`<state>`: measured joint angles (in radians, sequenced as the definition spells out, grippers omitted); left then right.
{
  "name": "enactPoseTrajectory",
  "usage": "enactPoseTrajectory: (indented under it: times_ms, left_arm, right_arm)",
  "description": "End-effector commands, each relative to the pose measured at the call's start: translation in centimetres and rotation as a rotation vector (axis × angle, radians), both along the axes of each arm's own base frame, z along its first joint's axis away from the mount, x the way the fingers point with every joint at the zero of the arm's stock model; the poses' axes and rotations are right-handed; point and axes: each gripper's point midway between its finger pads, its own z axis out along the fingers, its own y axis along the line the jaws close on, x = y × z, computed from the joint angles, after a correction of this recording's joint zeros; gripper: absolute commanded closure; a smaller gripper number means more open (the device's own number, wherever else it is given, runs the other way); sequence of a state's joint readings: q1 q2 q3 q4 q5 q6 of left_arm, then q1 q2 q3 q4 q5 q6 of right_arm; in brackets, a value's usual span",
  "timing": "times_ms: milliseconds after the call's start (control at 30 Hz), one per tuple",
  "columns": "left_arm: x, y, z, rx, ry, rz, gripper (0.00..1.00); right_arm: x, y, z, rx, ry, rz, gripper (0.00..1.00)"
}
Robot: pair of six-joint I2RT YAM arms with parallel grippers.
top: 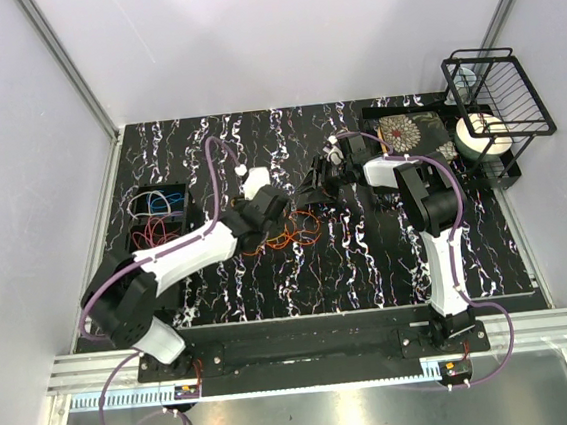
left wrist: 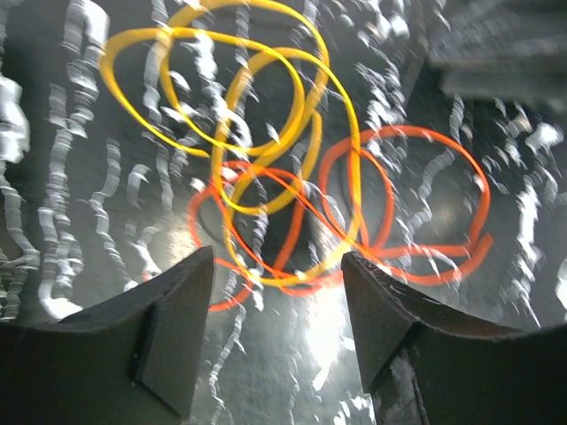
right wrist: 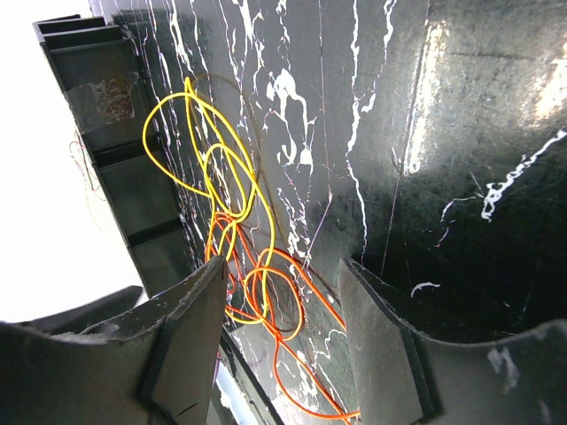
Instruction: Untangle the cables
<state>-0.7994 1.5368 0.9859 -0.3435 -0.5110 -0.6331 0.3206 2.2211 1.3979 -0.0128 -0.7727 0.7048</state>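
Observation:
A tangle of yellow and orange cables (top: 291,236) lies mid-table on the black marbled top. In the left wrist view the yellow loops (left wrist: 239,115) overlap the orange loops (left wrist: 399,204). My left gripper (left wrist: 276,266) is open just above them, and the lowest strands cross the gap at its fingertips (left wrist: 199,270). From above, the left gripper (top: 281,211) hangs over the tangle's left part. My right gripper (top: 313,189) hovers just behind the tangle, open and empty. Its wrist view shows the right gripper (right wrist: 283,270) framing the yellow cable (right wrist: 213,168) and the orange cable (right wrist: 283,310) below.
A black tray (top: 132,202) at the left holds blue cables (top: 162,201) and red cables (top: 155,231). At the back right stand a black wire rack (top: 499,101), a white roll (top: 482,138) and a floral-patterned box (top: 401,133). Grey walls close the table in.

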Motion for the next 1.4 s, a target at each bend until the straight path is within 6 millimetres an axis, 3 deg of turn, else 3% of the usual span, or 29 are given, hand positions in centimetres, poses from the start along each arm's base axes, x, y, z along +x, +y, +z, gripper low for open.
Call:
enactPoseTrajectory:
  times_ms: [0, 33, 267, 700, 900, 1033, 1133, 1233, 1367]
  left_arm:
    - [3.7, 2.0, 3.3, 0.082, -0.105, 0.156, 0.38]
    - [4.0, 3.3, 2.4, 0.125, -0.071, 0.191, 0.39]
    - [6.4, 5.7, 0.1, 0.107, 0.006, 0.263, 0.40]
    - [9.0, 6.6, -4.2, 0.031, 0.099, 0.264, 0.44]
    - [9.7, 6.8, -5.4, -0.026, 0.121, 0.264, 0.53]
    - [10.0, 6.2, -5.6, -0.052, 0.118, 0.244, 1.00]
    - [10.2, 5.7, -4.2, -0.063, 0.097, 0.221, 1.00]
    - [10.3, 6.3, -0.7, -0.060, 0.036, 0.229, 1.00]
    - [9.9, 6.8, 7.2, -0.107, -0.090, 0.207, 1.00]
  right_arm:
    - [-1.4, -0.4, -3.6, -0.092, 0.064, 0.000, 0.39]
    - [-1.4, -0.4, -3.5, -0.093, 0.062, -0.001, 0.39]
    - [-1.3, -0.4, -3.6, -0.093, 0.063, -0.001, 0.39]
    - [-1.3, -0.4, -3.8, -0.094, 0.065, 0.001, 0.39]
    - [-1.3, -0.4, -3.9, -0.096, 0.069, 0.001, 0.39]
    - [-1.3, -0.3, -3.8, -0.094, 0.069, 0.001, 0.39]
    - [-1.3, -0.3, -3.7, -0.092, 0.068, 0.000, 0.39]
    - [-1.3, -0.4, -4.0, -0.095, 0.070, 0.000, 0.39]
    - [-1.4, -0.3, -4.0, -0.093, 0.072, 0.003, 0.39]
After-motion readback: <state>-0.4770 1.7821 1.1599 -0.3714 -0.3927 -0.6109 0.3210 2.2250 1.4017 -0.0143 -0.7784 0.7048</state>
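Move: The yellow cable's left-hand bend lies about 9 cm ahead of the left hand, 7 cm to its left and 7 cm below. The orange cable, tangled with the yellow one, has its middle about 2 cm ahead and 4 cm to the left hand's right. A black bin stands level with that hand, roughly 24 cm to its left. From the idle right hand the yellow bend is about 20 cm to the left and 2 cm back. The yellow cable's left bend gets pinched: the left hand swings forward and left above the table, about 8 cm each way, turning some 15 degrees counter-clockwise. It sinks about 7 cm from its slight rise, tipping a little further down, then shuts its half-open fingers on the strand and starts up again by just over 1 cm. ##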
